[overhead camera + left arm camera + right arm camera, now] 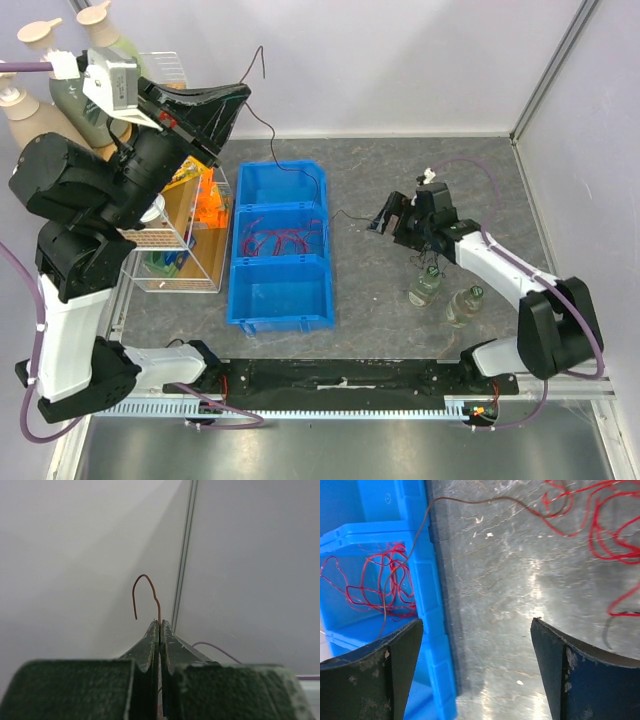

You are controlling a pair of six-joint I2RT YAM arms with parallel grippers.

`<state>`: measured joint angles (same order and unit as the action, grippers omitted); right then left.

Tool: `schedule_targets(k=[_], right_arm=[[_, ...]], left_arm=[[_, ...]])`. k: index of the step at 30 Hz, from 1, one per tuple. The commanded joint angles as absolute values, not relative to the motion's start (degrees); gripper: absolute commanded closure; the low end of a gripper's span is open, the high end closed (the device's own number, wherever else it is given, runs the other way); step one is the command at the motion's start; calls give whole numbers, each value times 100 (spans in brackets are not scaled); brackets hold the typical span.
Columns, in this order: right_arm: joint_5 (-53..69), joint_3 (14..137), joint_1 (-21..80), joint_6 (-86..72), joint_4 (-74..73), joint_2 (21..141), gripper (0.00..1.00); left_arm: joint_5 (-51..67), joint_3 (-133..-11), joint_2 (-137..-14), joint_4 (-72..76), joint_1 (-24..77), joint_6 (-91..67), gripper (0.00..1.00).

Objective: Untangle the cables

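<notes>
My left gripper is raised high at the back left, shut on a thin dark cable. In the left wrist view the jaws are pressed together and the cable's hooked end sticks up above them. This cable hangs down across the blue bin onto the table. A bunch of red cables lies in the bin's middle compartment. More red cables lie on the table. My right gripper is open low over the table right of the bin, with nothing between its fingers.
A white wire rack with colourful items stands left of the bin. Two small glass bottles stand near my right arm. Pump bottles are at the back left. The bin's wall is close to my right gripper's left finger.
</notes>
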<state>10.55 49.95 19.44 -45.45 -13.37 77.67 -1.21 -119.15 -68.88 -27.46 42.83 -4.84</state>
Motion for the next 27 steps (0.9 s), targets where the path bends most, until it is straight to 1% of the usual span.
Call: schedule_targets(k=[1, 4, 7, 8, 10, 14, 21, 25, 27], right_arm=[[697, 5466, 2267, -6009, -579, 8163, 4], [238, 5729, 2408, -6818, -922, 8795, 4], [168, 6361, 2627, -6961, -1071, 9490, 8], [36, 6581, 2724, -7031, -1185, 9675, 11], [-288, 6959, 2908, -7154, -1300, 10001, 21], [-791, 7689, 3067, -7382, -1810, 10729, 21], [-861, 7981, 3155, -8102, -1898, 11390, 23], [-1028, 8085, 3199, -8446, -1863, 11627, 29], [-924, 8217, 3208, -8560, -1863, 11829, 30]], left_arm=[[139, -12006, -6706, -2602, 4280, -536, 98], [184, -11971, -6619, -2505, 4271, -545, 98], [263, -11866, -6530, -2400, 4271, -597, 98], [298, -11865, -6522, -2373, 4271, -606, 98], [395, -11927, -6530, -2391, 4271, -615, 98], [518, -11918, -6530, -2382, 4271, -703, 98], [598, -11865, -6565, -2364, 4271, -747, 98], [685, -11856, -6609, -2364, 4271, -808, 98], [729, -11830, -6601, -2338, 4271, -844, 98]])
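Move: The brown cable's low stretch, by the blue bin's right edge, lies about 12 cm ahead of the open right hand, 11 cm to its left and 12 cm below. From that hand, the red cables in the bin's middle compartment are some 24 cm left and 2 cm ahead; the red-and-black tangle is roughly 7 cm right and 2 cm ahead, both at table level. For the left hand, the low stretch is about 22 cm ahead, 9 cm right and 63 cm below. The left fingers keep the brown cable pinched high up, easing about 4 cm back and 2 cm up. Meanwhile the right hand sweeps left and forward, some 10 cm each way, towards the cable's low stretch beside the bin, then drops more steeply, about 9 cm in all; its fingers tip downward, turn clockwise and draw partly closed, still wide apart. ##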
